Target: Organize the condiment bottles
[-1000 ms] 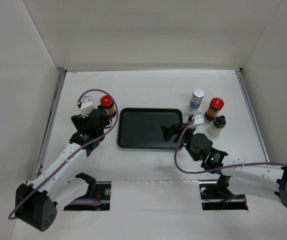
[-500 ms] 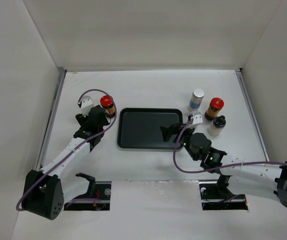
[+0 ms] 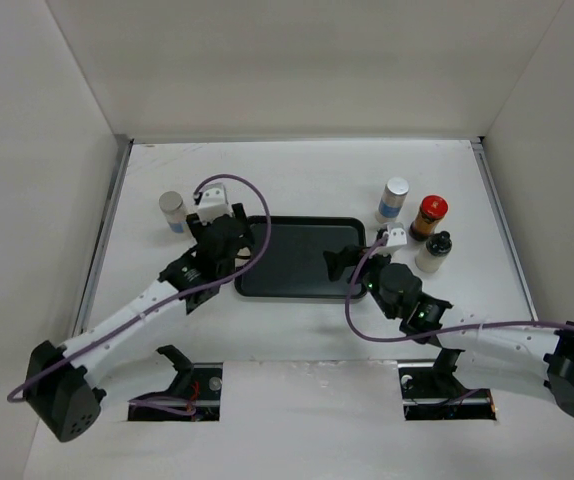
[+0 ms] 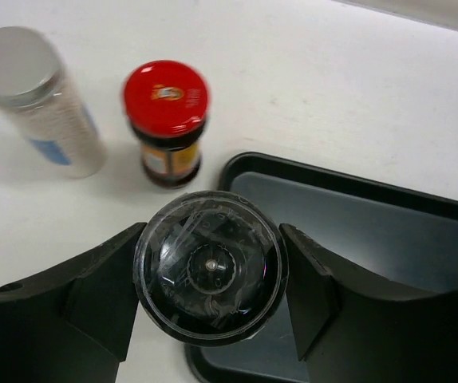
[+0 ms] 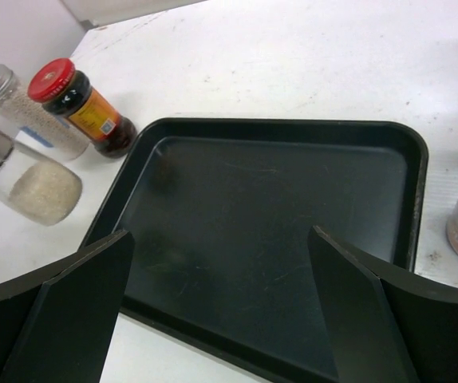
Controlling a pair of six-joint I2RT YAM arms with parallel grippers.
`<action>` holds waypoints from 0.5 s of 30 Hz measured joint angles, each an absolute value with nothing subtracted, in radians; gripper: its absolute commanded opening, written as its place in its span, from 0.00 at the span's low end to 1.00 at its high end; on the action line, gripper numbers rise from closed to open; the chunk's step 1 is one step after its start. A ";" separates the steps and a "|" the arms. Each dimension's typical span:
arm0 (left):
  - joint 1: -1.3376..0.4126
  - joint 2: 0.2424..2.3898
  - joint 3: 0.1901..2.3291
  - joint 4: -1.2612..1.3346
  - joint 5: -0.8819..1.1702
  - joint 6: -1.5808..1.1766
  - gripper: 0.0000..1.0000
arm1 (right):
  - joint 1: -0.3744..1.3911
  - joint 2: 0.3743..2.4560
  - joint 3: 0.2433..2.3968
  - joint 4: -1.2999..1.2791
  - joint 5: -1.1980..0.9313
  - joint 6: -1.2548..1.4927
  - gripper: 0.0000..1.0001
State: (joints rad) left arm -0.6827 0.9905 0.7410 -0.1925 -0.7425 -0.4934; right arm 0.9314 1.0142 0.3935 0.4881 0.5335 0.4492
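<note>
My left gripper (image 4: pixel 211 271) is shut on a clear-bodied bottle with a black cap (image 4: pixel 211 267), seen from above at the far left corner of the black tray (image 4: pixel 388 231). The right wrist view shows this bottle (image 5: pixel 31 185) upright, with white grains inside. Beyond it stand a red-lidded dark jar (image 4: pixel 167 120) and a white silver-capped cylinder (image 4: pixel 37 100). From the top, that cylinder (image 3: pixel 172 210) shows, but my left gripper (image 3: pixel 222 235) hides the jar. My right gripper (image 5: pixel 221 303) hangs open over the tray (image 3: pixel 287 262), holding nothing.
Right of the tray stand a white silver-capped cylinder (image 3: pixel 393 198), a red-lidded jar (image 3: pixel 429 215) and a black-capped bottle (image 3: pixel 434 250). The tray holds nothing. White walls close in the table on three sides.
My left arm has swung right to the tray's left edge, uncovering the white cylinder and hiding the red-lidded jar from above. The right arm has barely moved.
</note>
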 measured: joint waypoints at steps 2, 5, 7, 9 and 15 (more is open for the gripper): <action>-0.708 1.075 0.773 -0.147 -0.743 -0.488 0.38 | 0.926 1.014 0.390 0.488 0.533 0.451 0.96; -0.712 1.206 0.811 -0.086 -0.720 -0.473 0.38 | 0.912 1.014 0.382 0.492 0.530 0.454 0.97; -0.702 1.283 0.831 -0.043 -0.697 -0.458 0.38 | 0.902 1.014 0.376 0.492 0.529 0.460 0.97; -0.688 1.341 0.844 -0.002 -0.671 -0.448 0.38 | 0.896 1.010 0.375 0.492 0.528 0.464 0.97; -0.643 1.471 0.889 0.082 -0.601 -0.433 0.40 | 0.892 0.987 0.361 0.510 0.525 0.468 0.97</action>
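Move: The left hand already holds the black-lidded bottle clear of the table, near the tray's left edge. The free spot inside the tray's far-left corner lies about 9 cm ahead, 6 cm right and 17 cm below. The red-lidded jar stands roughly 8 cm ahead and 3 cm left, the silver-lidded shaker 8 cm ahead and 13 cm left, both some 12 cm lower. From the right hand, that spot is about 12 cm ahead, 25 cm left and 14 cm down. Still pinching the bottle by its black lid, the left hand carries it forward and to the right, about 8 cm out and 7 cm across, sinking some 5 cm towards the tray's far-left corner. The sideways swing comes first, the lowering a little later; the wrist tips slightly down and turns slightly clockwise. ##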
